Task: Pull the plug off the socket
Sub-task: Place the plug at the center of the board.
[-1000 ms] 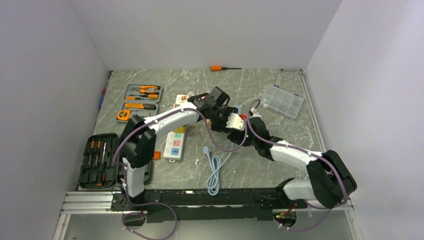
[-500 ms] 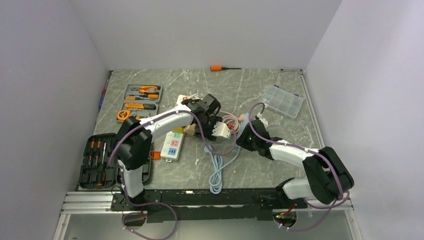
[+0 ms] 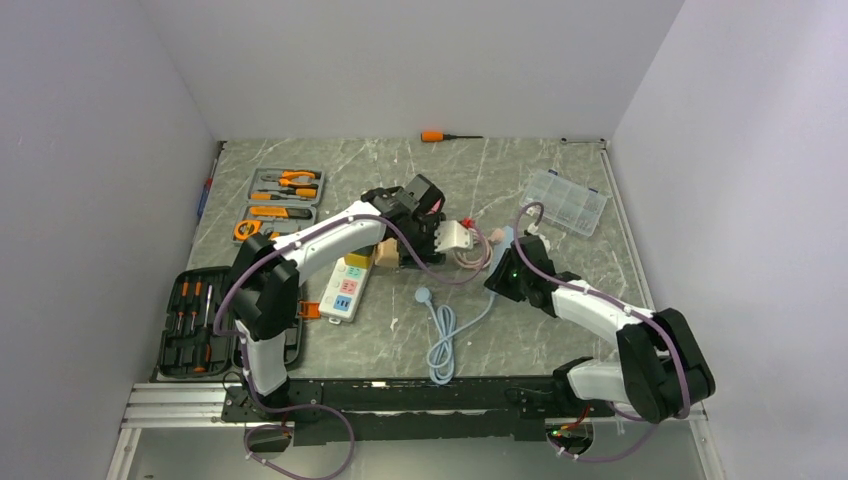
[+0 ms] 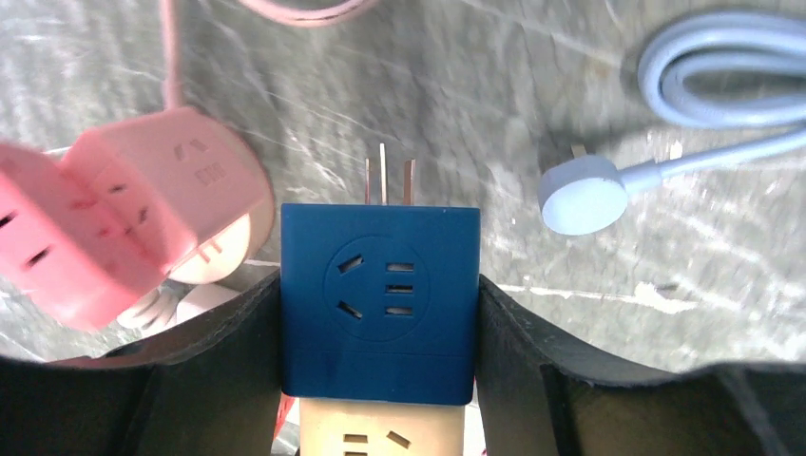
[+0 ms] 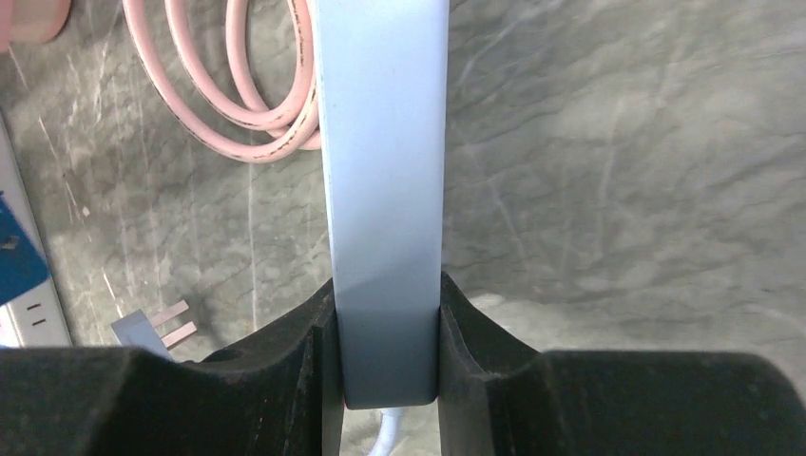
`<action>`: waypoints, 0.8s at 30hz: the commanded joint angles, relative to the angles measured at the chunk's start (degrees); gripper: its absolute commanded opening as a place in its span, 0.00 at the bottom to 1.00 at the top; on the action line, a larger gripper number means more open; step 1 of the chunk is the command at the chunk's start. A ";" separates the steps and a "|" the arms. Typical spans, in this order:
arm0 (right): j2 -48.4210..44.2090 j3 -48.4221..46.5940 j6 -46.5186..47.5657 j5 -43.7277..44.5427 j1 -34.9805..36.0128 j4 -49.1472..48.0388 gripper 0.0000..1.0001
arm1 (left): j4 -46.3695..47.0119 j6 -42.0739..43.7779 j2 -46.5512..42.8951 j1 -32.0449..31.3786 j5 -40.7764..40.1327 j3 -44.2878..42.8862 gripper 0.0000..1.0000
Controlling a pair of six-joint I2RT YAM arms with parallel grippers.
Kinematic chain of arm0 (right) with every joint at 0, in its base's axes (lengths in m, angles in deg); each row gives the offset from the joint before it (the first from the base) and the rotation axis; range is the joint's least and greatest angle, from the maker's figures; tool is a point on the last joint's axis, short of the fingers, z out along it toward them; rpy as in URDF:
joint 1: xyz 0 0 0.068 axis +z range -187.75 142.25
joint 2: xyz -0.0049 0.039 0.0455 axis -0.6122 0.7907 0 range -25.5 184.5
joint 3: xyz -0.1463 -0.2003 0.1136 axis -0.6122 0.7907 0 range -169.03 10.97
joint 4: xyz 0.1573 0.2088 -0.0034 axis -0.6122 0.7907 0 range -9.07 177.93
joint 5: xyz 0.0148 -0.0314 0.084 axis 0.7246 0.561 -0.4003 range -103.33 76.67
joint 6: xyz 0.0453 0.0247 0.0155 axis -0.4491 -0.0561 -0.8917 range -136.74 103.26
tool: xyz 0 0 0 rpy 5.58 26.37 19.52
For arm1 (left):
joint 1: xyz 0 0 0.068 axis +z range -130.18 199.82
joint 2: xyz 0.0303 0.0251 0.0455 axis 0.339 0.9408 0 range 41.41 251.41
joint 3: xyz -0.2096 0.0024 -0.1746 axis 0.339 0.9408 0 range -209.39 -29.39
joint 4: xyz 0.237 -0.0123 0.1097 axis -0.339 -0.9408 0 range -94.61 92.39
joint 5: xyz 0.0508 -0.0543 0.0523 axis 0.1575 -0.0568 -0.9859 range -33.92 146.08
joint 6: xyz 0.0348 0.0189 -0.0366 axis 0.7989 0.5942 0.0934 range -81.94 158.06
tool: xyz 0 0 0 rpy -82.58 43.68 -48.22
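Note:
The plug [image 4: 378, 294] is a dark-blue cube adapter with a cream cube [image 4: 380, 432] joined behind it. My left gripper [image 4: 380, 304] is shut on its sides. Its metal prongs [image 4: 385, 180] stick out bare above the table, in no outlet. From above, the left gripper [image 3: 392, 255] hovers just right of the socket [image 3: 345, 295], a long white strip with coloured outlets that is partly hidden under the left arm. My right gripper [image 5: 383, 332] is shut on the light-blue strip [image 5: 383, 171], held over the table [image 3: 505, 262].
A pink round strip [image 4: 124, 228] and its coiled pink cable [image 5: 247, 95] lie between the arms. The light-blue round plug [image 4: 582, 195] and its cable [image 3: 440, 340] lie near the front. Tool trays [image 3: 285, 190], a screwdriver case [image 3: 195, 320] and a clear organiser box [image 3: 565, 200] ring the table.
My left gripper has carried the plug leftward, back toward the white socket. The right gripper has shifted right with the light-blue strip, dragging its cable along.

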 commanded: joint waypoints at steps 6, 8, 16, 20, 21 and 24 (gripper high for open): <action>-5.43 -3.93 5.88 1.32 -4.03 6.21 0.00 | 4.66 -29.68 -3.41 1.46 0.74 -2.18 0.24; -5.97 -4.47 6.50 1.37 -3.98 6.40 0.00 | 6.44 -35.78 -3.43 3.28 2.36 -0.60 0.30; -6.09 -6.92 8.29 -3.95 -4.26 3.81 0.00 | 8.60 -51.55 -2.76 7.14 4.67 5.02 0.46; -5.59 -8.01 8.94 -6.32 -4.28 2.01 0.00 | 8.43 -53.27 -1.02 7.48 9.06 4.60 0.77; -5.54 -8.19 9.22 -6.91 -4.31 1.61 0.00 | 7.84 -53.33 -0.49 7.50 10.26 4.06 0.82; -4.92 -8.88 10.01 -9.26 -4.13 0.76 0.00 | 5.97 -53.55 0.11 7.50 12.20 2.23 0.97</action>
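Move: The left hand holds the blue plug with its wooden block; the spot for it on the open board lies about 9 cm below, some 3 cm back and 1 cm right. The pink plug stands about 6 cm ahead, 4 cm right and 6 cm below that hand, the round cable plug 7 cm back, 4 cm right and 9 cm below. From the right hand, gripping the light-blue socket, the spot is 20 cm left, 1 cm ahead and 2 cm below. Left hand turns about 45 degrees counter-clockwise, dips 2 cm, releases the plug; right raises the light-blue socket 4 cm. ##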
